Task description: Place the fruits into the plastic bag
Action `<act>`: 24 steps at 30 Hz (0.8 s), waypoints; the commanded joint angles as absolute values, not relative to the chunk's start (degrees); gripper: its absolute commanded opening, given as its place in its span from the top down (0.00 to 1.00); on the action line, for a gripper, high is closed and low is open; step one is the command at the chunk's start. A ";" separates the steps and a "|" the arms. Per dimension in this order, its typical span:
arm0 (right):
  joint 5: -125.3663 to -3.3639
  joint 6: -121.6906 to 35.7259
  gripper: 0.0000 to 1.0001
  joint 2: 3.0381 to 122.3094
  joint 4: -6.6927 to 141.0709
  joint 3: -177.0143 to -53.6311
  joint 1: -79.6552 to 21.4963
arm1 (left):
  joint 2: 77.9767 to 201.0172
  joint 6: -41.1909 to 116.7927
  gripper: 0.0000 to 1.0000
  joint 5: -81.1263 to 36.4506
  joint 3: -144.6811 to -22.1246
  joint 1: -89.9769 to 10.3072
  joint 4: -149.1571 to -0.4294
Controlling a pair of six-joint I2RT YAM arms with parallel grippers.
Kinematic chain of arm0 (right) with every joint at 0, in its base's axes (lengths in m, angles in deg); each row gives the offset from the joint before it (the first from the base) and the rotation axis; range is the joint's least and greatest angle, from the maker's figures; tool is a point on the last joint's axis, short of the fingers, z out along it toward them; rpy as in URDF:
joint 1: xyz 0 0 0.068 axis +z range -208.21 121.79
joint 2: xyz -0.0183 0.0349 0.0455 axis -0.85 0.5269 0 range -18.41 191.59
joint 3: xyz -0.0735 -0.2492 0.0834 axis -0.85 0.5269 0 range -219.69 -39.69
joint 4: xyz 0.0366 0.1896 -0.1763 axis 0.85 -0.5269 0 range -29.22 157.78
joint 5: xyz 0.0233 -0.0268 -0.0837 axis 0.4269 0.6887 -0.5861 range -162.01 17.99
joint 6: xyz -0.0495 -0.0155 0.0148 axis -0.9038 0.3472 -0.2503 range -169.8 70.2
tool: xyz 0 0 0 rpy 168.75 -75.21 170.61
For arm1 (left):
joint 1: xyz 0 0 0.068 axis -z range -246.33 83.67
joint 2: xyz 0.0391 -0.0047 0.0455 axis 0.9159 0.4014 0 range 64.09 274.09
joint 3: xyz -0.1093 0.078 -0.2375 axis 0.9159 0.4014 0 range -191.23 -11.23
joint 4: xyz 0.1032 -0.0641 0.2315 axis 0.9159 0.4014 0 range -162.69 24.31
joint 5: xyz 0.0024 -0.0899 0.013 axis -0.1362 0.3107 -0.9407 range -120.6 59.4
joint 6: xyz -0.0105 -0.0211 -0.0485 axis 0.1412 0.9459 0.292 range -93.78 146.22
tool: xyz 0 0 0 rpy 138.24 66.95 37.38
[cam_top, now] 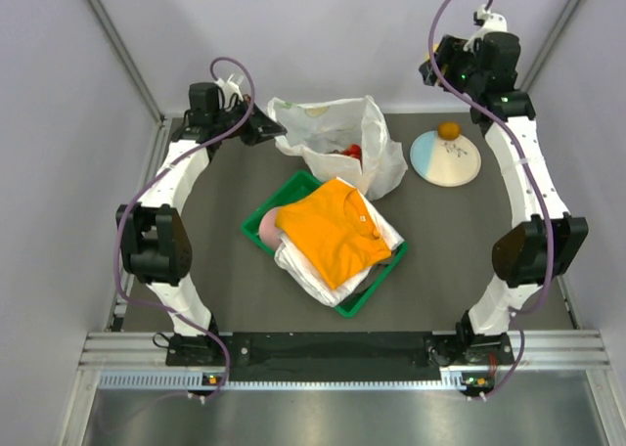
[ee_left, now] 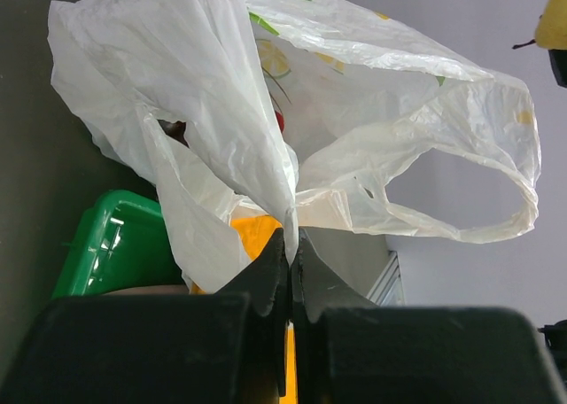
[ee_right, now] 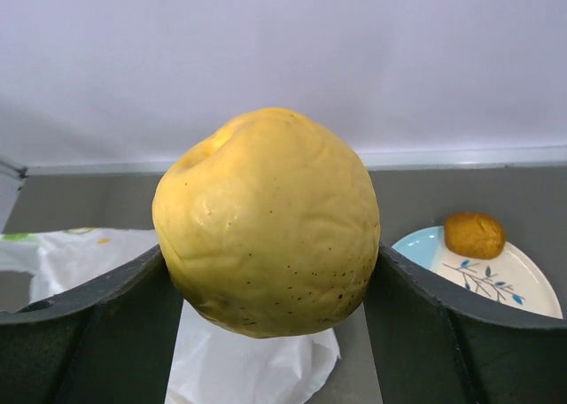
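Note:
The white plastic bag (cam_top: 333, 138) lies at the back of the table with its mouth held up. My left gripper (cam_top: 274, 128) is shut on a pinched fold of the bag's rim (ee_left: 291, 231). A red fruit (cam_top: 352, 153) shows inside the bag (ee_left: 354, 112), also glimpsed as a red fruit (ee_left: 279, 120) through the opening. My right gripper (ee_right: 270, 253) is shut on a yellow pear (ee_right: 266, 222), high at the back right, right gripper (cam_top: 437, 69). The bag (ee_right: 239, 360) lies below it. A small orange (cam_top: 449, 130) sits on the pale plate (cam_top: 445, 167).
A green tray (cam_top: 362, 294) with folded orange and white clothes (cam_top: 333, 226) and a pink item (cam_top: 267, 226) stands in the middle, just in front of the bag. The plate (ee_right: 523, 289) with the orange (ee_right: 474, 234) is right of the bag. Walls close in behind and beside.

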State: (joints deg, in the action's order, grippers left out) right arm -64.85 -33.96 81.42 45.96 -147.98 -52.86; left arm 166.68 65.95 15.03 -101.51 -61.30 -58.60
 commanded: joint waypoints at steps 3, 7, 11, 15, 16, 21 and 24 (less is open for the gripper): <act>-59.36 -35.65 0.61 76.17 48.80 -150.25 -49.42 | 163.41 66.12 1.00 16.16 -100.88 -60.62 -61.70; -56.63 -35.91 0.61 75.55 48.27 -152.10 -46.61 | 163.14 66.30 1.00 16.07 -100.44 -60.27 -62.05; -55.13 -36.43 0.62 75.55 47.22 -153.68 -41.88 | 162.97 66.74 1.00 16.07 -100.00 -59.83 -62.58; -54.69 -37.84 0.62 75.99 46.52 -155.70 -37.12 | 162.79 66.83 1.00 16.07 -99.57 -59.48 -62.76; -54.60 -38.45 0.62 76.60 46.25 -156.14 -36.07 | 162.88 66.91 1.00 16.07 -99.39 -59.39 -62.84; -53.64 -39.16 0.62 78.88 44.85 -157.20 -30.97 | 162.53 67.09 1.00 16.07 -98.86 -59.22 -63.46; -54.69 -40.30 0.62 80.64 42.57 -157.46 -27.80 | 162.44 67.18 1.00 16.25 -98.77 -59.22 -63.55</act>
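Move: The right hand already holds the yellow fruit high in the air; the open bag's middle lies about 20 cm to its left, some 4 cm nearer the base and 28 cm below. The orange fruit is about 8 cm ahead, 10 cm right and 33 cm down, on the plate, whose middle is level, 8 cm right and 35 cm down. From the left hand, which holds the bag's handle, the bag's middle is about 2 cm ahead, 14 cm right and 18 cm below. Keeping its grip on the yellow fruit, the right hand sweeps about 20 cm left, drawing back some 10 cm and rising 7 cm, until it is roughly above the bag. Its wrist swings about 30 degrees counter-clockwise, the fingertips tipping up a little. The left fingers stay pinched on the bag's handle and ease a centimetre or two right and slightly back. ##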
